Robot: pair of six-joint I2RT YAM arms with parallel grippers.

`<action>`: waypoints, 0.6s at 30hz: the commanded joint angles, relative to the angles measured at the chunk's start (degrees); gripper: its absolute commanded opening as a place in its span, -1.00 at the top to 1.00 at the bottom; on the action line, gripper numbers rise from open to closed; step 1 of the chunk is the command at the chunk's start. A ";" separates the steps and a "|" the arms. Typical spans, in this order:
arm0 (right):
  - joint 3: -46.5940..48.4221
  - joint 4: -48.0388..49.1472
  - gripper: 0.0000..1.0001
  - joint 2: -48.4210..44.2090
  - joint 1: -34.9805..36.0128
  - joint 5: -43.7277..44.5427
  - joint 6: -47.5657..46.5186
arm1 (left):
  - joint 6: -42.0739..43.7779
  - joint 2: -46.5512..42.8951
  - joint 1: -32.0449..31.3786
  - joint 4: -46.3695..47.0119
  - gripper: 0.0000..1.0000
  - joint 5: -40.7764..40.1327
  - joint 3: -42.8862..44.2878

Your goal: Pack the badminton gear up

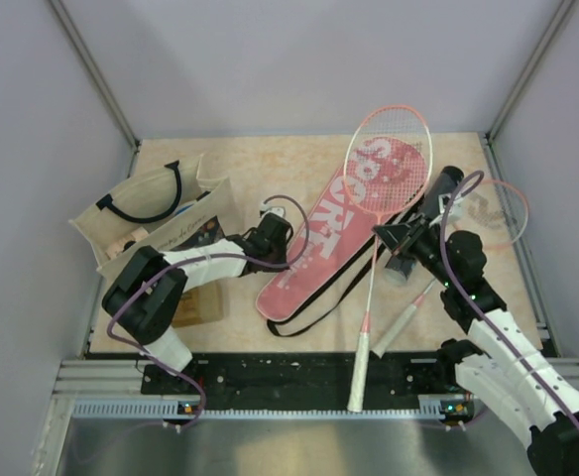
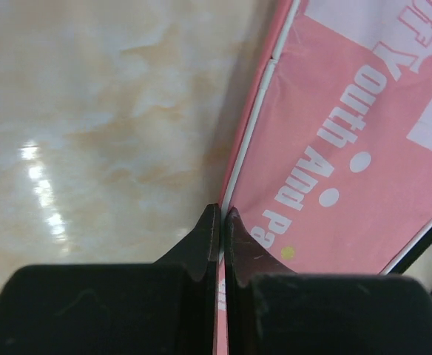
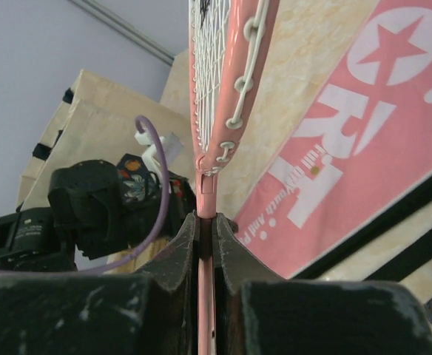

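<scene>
The pink "SPORT" cover (image 1: 319, 248) lies flat mid-table with its black strap (image 1: 299, 327) trailing at the near side. My left gripper (image 1: 288, 260) is shut on the cover's left edge (image 2: 234, 159), and the piping runs between the closed fingers (image 2: 222, 214). My right gripper (image 1: 389, 236) is shut on one racket's pink shaft (image 3: 206, 218) just below the head (image 3: 223, 89). This racket (image 1: 371, 288) crosses over the cover (image 3: 364, 140). A second racket (image 1: 397, 330) lies to the right, beneath the right arm. The black tube (image 1: 446, 184) lies near it.
A beige tote bag (image 1: 151, 213) with black handles stands at the left, also seen behind the left arm in the right wrist view as the tote bag (image 3: 90, 111). A brown cardboard box (image 1: 198, 305) sits by the left arm's base. Frame posts border the table.
</scene>
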 commanded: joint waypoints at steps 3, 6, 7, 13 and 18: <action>-0.81 -0.02 1.00 -1.22 -0.64 0.23 -1.52 | -12.17 -2.94 4.92 -6.96 1.00 -15.08 0.28; -0.99 -0.99 1.00 -1.92 -0.64 0.84 -1.78 | -15.07 -2.76 6.06 -9.07 1.00 -16.68 0.46; -0.81 -1.26 1.00 -2.10 -0.64 0.93 -1.96 | -16.03 -2.76 6.06 -9.51 1.00 -17.12 0.37; -0.37 -2.66 1.00 -2.45 -0.72 1.10 -2.49 | -12.72 -4.69 6.15 -7.84 0.94 -14.84 0.54; -0.02 -4.85 1.00 -3.33 -0.64 1.63 -2.57 | -1.49 -5.57 4.93 -11.18 0.13 -10.63 6.24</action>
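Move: The left hand already pinches the left edge of the pink racket bag, whose middle lies about 14 cm to its right and 12 cm ahead. The tote bag stands some 34 cm left and 13 cm ahead of it, the cardboard box about 26 cm left and 11 cm back. From the right hand, holding a racket, the racket bag's middle is roughly 10 cm left, 14 cm ahead and 21 cm below. Left fingers drag the pinched racket bag about 7 cm left, twist counter-clockwise, open; right hand lowers held racket. ##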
